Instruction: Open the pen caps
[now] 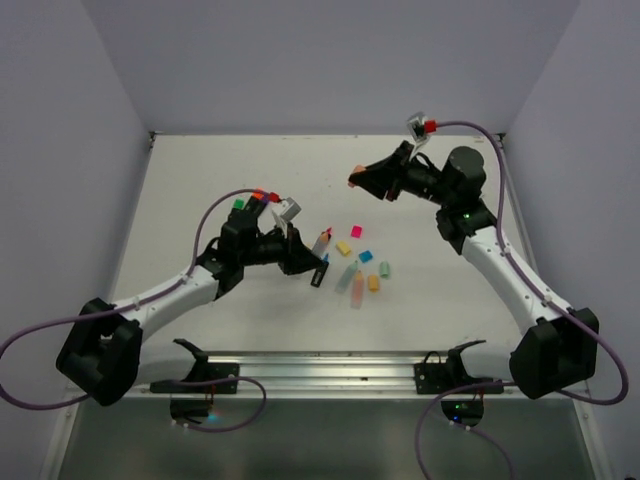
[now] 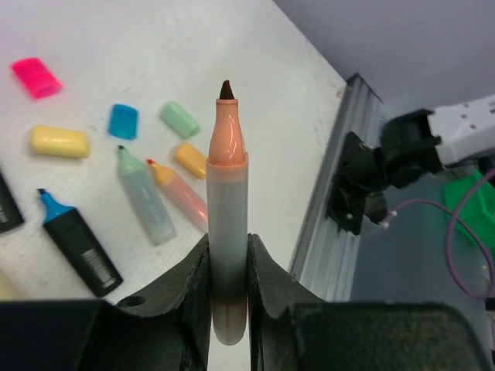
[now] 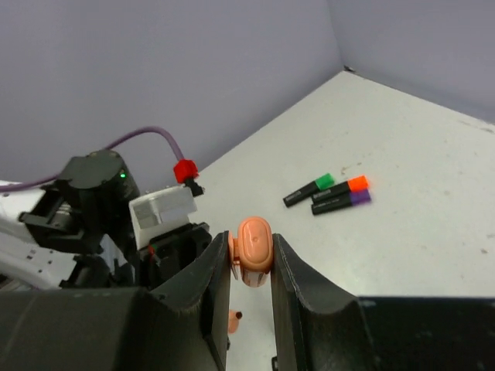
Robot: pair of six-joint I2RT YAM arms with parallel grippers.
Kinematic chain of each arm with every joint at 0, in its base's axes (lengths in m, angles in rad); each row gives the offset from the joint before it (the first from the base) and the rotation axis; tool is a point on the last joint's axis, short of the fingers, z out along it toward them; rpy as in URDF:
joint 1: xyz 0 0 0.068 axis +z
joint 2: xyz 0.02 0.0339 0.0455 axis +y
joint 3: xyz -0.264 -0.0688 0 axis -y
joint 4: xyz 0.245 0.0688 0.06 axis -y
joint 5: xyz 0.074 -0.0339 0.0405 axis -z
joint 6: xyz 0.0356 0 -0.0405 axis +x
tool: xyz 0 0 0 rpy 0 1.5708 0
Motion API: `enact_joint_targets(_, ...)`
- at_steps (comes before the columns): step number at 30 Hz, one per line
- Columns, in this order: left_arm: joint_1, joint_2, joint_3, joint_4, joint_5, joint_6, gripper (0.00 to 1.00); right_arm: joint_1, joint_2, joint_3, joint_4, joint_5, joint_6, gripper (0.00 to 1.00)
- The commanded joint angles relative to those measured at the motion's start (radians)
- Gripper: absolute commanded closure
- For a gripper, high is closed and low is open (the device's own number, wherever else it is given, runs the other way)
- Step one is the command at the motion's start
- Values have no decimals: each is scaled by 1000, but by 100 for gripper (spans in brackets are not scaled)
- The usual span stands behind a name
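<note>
My left gripper (image 1: 303, 256) (image 2: 228, 282) is shut on an uncapped pen (image 2: 227, 193) (image 1: 321, 241) with a pale grey body and a peach tip, held above the table. Apart from it, my right gripper (image 1: 357, 179) (image 3: 253, 259) is raised at the back right and shut on the peach pen cap (image 3: 254, 246). Loose caps lie on the table: pink (image 2: 35, 77), yellow (image 2: 59, 141), blue (image 2: 123, 120), mint (image 2: 179, 119) and orange (image 2: 189, 159). Beside them lie uncapped pens: mint (image 2: 143, 197), peach (image 2: 182, 197) and black with a blue tip (image 2: 77, 239).
Three capped black pens with green (image 3: 308, 190), orange (image 3: 338, 188) and purple (image 3: 340, 202) caps lie side by side behind the left arm. A metal rail (image 1: 320, 368) runs along the near table edge. Walls enclose the table on three sides.
</note>
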Motion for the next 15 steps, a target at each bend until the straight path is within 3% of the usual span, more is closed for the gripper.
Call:
enact_joint_targets(1, 0, 36, 101, -121, -191, 56, 100, -4, -20, 5, -233, 139, -124, 100)
enact_joint_targets(7, 0, 174, 251, -270, -458, 98, 100, -4, 84, 62, -530, 370, -213, 100)
enact_joint_targets(15, 0, 416, 414, -361, -544, 156, 100, -4, 282, 94, -626, 470, -223, 100)
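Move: The left hand, holding the uncapped peach pen, has the magenta pen about 21 cm ahead, level sideways and 16 cm lower; at that height the blue pen lies 10 cm ahead, the yellow pen 15 cm ahead and 5 cm left. The right hand, holding the peach cap, has the magenta cap 15 cm ahead, 1 cm right and 35 cm below; the yellow cap is 9 cm ahead and 2 cm left, the blue cap 6 cm ahead and 4 cm right. Both grips hold: the right fingers keep the peach cap and sink about 19 cm towards the magenta cap, also going forward and a little right while the wrist tips well down and swings clockwise. The left hand still pinches the peach pen and goes forward some 11 cm towards the magenta pen, descending too, its fingers tipping down and turning counter-clockwise. ##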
